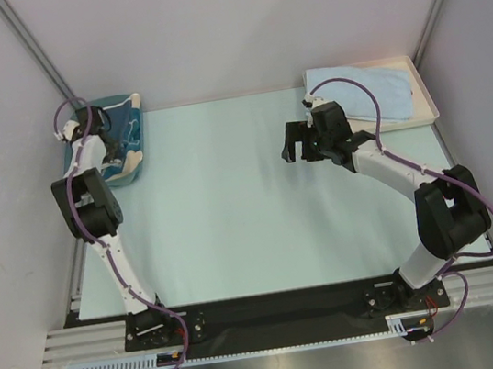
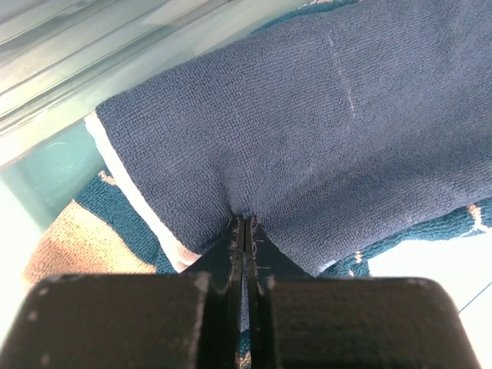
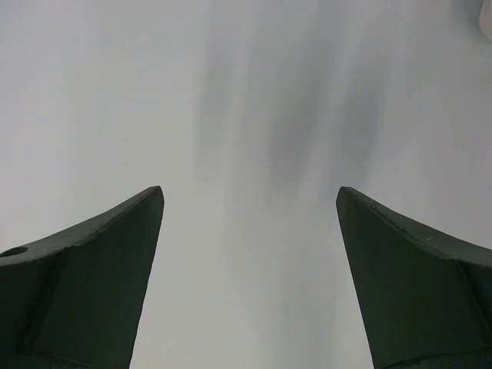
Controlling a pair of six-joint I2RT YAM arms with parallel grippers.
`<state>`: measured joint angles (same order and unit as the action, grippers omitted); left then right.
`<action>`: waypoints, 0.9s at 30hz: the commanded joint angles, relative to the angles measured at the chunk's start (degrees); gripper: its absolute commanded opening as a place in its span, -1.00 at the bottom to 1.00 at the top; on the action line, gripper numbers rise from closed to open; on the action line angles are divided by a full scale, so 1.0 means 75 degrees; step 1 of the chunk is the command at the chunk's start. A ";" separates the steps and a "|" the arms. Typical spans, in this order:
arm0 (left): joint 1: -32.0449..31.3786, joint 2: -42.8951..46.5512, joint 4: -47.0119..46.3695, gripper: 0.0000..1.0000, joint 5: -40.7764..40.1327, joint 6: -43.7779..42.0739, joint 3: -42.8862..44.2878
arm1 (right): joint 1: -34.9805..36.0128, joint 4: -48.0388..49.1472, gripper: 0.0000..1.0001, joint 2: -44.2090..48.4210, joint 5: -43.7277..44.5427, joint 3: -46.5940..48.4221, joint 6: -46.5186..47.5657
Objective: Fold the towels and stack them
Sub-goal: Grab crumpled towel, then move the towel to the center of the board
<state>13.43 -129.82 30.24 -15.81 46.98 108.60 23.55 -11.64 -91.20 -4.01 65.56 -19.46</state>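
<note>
My left gripper [image 1: 115,152] reaches into the translucent blue bin [image 1: 130,105] at the far left. In the left wrist view its jaws [image 2: 244,223] are shut on a fold of the dark-blue towel [image 2: 307,123], which bunches at the tips. Under it lies the beige, teal-bordered towel [image 2: 81,246]. A plain light-blue towel [image 1: 367,92] lies folded in the cream tray [image 1: 422,93] at the far right. My right gripper [image 1: 297,152] hangs open and empty over the table middle, left of the tray; its wrist view [image 3: 250,200] shows only bare surface between the fingers.
The pale-blue table mat [image 1: 232,214] spreads between the arms. The bin's clear wall [image 2: 77,69] stands close behind the dark-blue towel. Booth walls and metal posts close in the back and sides.
</note>
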 commanded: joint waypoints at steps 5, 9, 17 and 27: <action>0.0084 0.0457 -0.0270 -0.99 0.0233 -0.0416 0.1152 | 0.0047 0.0298 0.98 0.0136 -0.0133 0.0001 0.0017; -0.0009 0.0937 -0.0656 -0.99 0.0222 -0.0733 0.1481 | 0.0047 0.0368 0.98 0.0148 -0.0203 0.0001 0.0017; -0.0560 0.1851 -0.1395 -0.99 0.0176 -0.1529 0.1984 | 0.0129 0.0532 0.98 0.0136 -0.0274 -0.0023 0.0040; -0.2080 0.2976 -0.1687 -1.00 -0.0375 -0.2841 0.2642 | 0.0200 0.0673 0.98 0.0148 -0.0110 -0.0058 0.0134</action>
<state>1.52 -113.71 21.78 -16.29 30.70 126.82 24.69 -9.04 -91.20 -5.43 65.47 -19.40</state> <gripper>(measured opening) 0.008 0.991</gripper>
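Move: The navy towel, already pinched in the shut left gripper, spreads in the basket with its middle about 5 cm ahead of that gripper, 2 cm to the right and 2 cm lower. The basket's middle is some 3 cm ahead and 2 cm left; the striped towel shows level with the gripper, 5 cm right. The table's open middle lies roughly 38 cm right and 15 cm back. From the right gripper, the navy towel is about 49 cm left and 19 cm ahead. Keep the left gripper shut on its pinch of navy towel and raise it steeply, faster as it goes, some 33 cm out of the basket. Let it ease forward about 5 cm over the first stretch, then swing it right some 10 cm while still climbing. Meanwhile tip the fingers up from their downward slant by 35 degrees or so, with a clockwise turn. ##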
